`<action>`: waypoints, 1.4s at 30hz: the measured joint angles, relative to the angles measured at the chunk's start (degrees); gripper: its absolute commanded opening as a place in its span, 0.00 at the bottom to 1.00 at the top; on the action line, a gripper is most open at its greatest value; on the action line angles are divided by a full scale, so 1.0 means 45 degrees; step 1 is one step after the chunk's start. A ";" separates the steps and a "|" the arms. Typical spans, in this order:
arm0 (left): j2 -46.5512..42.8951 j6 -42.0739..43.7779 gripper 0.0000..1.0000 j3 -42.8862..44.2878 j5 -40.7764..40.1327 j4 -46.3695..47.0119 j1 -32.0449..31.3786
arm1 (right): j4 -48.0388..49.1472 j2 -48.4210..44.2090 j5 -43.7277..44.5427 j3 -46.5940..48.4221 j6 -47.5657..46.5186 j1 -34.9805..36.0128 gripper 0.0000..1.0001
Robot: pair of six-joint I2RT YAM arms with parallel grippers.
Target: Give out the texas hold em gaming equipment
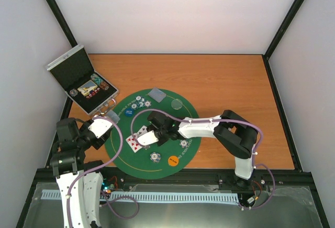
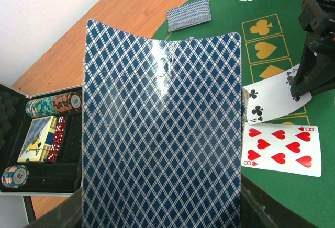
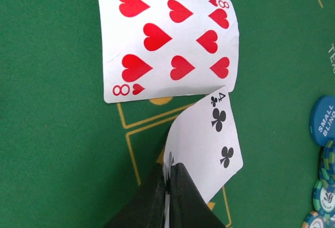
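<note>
My right gripper (image 3: 168, 173) is shut on the edge of a four of clubs (image 3: 209, 139), which is held tilted just over the green mat (image 3: 52, 134). An eight of hearts (image 3: 167, 45) lies face up beside it, their corners overlapping. In the top view both cards (image 1: 135, 141) sit at the mat's near left with the right gripper (image 1: 149, 137) over them. My left gripper (image 2: 162, 223) is part open around a blue-backed card (image 2: 162, 134) that fills its view and hides its fingers. Two face-down cards (image 1: 157, 94), a clear disc (image 1: 177, 103), a blue disc (image 1: 128, 113) and an orange disc (image 1: 173, 160) lie on the mat.
Small chip stacks (image 1: 140, 103) (image 1: 155, 156) (image 1: 184, 144) stand on the mat. The open silver case (image 1: 84, 81) rests against the left wall with chips (image 2: 52, 102), a card box and red dice inside. Orange tabletop (image 1: 230, 81) surrounds the mat.
</note>
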 measured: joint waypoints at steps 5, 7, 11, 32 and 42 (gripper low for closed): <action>0.0000 0.0000 0.51 0.0000 0.0000 0.0000 0.0000 | -0.0277 0.0000 -0.0015 0.0024 0.0034 0.0073 0.10; 0.0000 0.0000 0.51 0.0000 0.0000 0.0000 0.0000 | -0.0330 0.0019 -0.0049 0.0053 0.0073 0.0117 0.10; 0.0000 0.0000 0.51 0.0000 0.0000 0.0000 0.0000 | -0.0481 0.0306 -0.0039 0.0447 0.0355 0.0189 0.10; 0.0000 0.0000 0.51 -0.0005 -0.0005 0.0000 0.0000 | -0.1642 0.0690 0.0257 0.1049 0.0986 0.0500 0.25; 0.0000 0.0000 0.51 -0.0005 -0.0005 0.0000 0.0000 | -0.1681 0.0350 0.0131 0.1093 0.1302 0.0500 0.52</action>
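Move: The right hand still pinches the four of clubs; its resting place on the mat is about 3 cm left and 1 cm ahead, roughly 2 cm below. The eight of hearts lies 7 cm left and 3 cm back; the chip stack 2 cm right and 9 cm back; the small blind button 9 cm left and 11 cm ahead. From the left hand that card place is some 16 cm right, 3 cm ahead, 19 cm below. Right hand eases back and down about 1.5 cm beside the eight, opens to release the four, then rises slightly. ##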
